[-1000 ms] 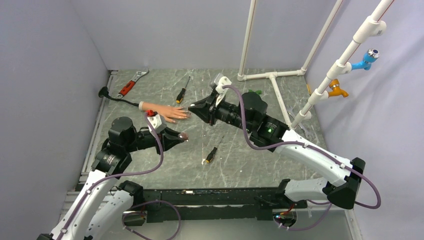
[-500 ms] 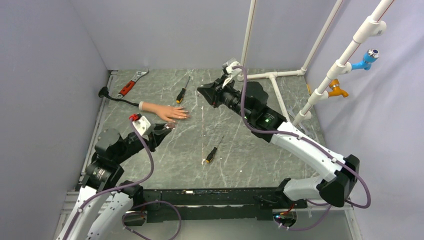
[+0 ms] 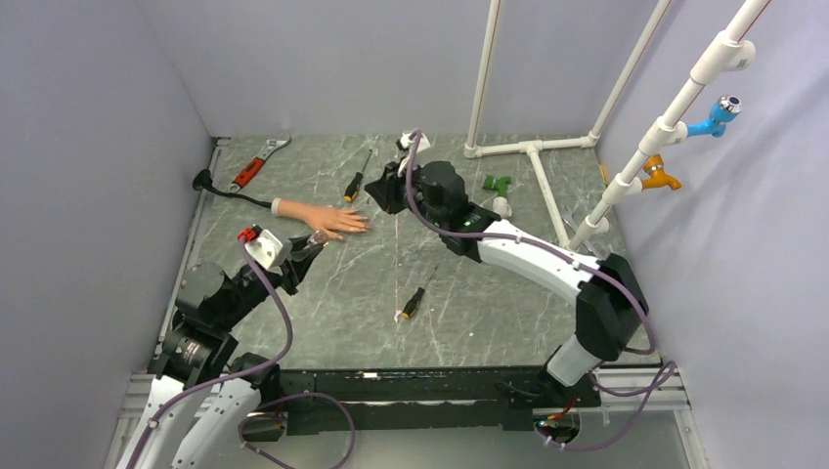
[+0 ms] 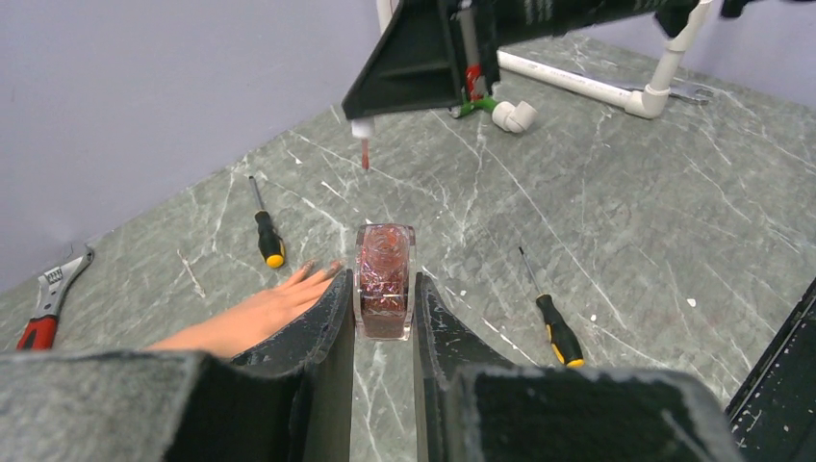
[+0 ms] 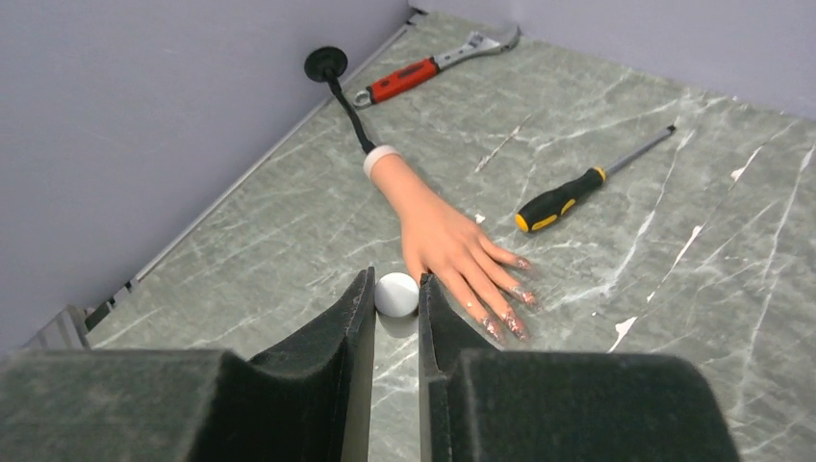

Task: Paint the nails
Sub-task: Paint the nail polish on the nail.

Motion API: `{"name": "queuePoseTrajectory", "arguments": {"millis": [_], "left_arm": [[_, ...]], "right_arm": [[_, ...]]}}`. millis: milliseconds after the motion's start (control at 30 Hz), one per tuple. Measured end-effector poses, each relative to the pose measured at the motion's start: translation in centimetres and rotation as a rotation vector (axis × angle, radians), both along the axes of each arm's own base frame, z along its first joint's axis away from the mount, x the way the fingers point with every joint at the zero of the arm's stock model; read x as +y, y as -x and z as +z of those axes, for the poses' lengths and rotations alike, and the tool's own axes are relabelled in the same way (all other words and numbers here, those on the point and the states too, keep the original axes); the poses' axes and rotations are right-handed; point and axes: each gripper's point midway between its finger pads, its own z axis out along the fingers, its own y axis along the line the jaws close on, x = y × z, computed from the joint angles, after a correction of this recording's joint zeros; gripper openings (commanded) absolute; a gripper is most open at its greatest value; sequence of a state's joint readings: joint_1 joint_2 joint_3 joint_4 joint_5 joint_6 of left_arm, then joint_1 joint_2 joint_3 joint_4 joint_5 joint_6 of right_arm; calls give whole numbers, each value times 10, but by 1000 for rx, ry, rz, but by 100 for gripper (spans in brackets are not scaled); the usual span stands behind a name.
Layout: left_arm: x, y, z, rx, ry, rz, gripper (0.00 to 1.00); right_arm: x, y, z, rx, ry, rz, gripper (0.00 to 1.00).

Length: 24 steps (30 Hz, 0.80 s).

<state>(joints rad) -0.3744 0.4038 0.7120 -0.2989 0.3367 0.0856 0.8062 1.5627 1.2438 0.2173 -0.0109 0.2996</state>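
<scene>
The flesh-coloured mannequin hand lies palm down at the left of the table, white cuff to the left. Its nails carry glittery reddish polish in the right wrist view. My left gripper hovers just in front of the hand, shut on a clear polish bottle full of red glitter, its neck uncapped. My right gripper hangs just right of the fingertips, shut on the white cap. The cap's red-tipped brush points down in the left wrist view.
Two black-and-yellow screwdrivers lie nearby, one behind the hand, one mid-table. A red-handled wrench and a black cable plug sit at the back left. White pipe frame and a green fitting stand at the back right.
My left gripper has drawn back to the left with the bottle. My right gripper has come down lower over the table.
</scene>
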Motion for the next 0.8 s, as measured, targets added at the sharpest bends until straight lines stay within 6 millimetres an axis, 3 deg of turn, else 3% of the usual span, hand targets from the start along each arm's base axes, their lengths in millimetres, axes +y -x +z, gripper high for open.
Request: {"name": "queuePoseTrajectory", "arguments": {"millis": [400, 800], "left_arm": [[1, -1, 0, 0, 0, 6, 0], [2, -4, -3, 10, -4, 21, 0]], "right_arm": [[24, -18, -86, 128, 64, 16, 0], [33, -29, -143, 230, 95, 57, 0]]}}
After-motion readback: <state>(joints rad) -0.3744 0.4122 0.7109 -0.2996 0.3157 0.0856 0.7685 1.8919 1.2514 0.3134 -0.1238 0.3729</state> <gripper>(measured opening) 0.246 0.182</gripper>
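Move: Ahead of the right hand, which already holds the brush by its white cap, the fake hand's nails lie about 15 cm farther out, 4 cm left and some 26 cm below. The yellow-black screwdriver lies about 14 cm beyond the nails, and the other screwdriver roughly 4 cm back and 10 cm right of the right hand. For the left hand, holding the polish bottle, the nails are about 28 cm ahead, 5 cm right and 29 cm down. Sinking about 14 cm, quickly at first and then slower, the right hand brings the capped brush down towards the fake hand's nails while drifting some 3 cm forward and as much left. The wrist tips the fingers about 15 degrees further down; they keep their grip on the white cap, with no touch on a nail to be seen. ##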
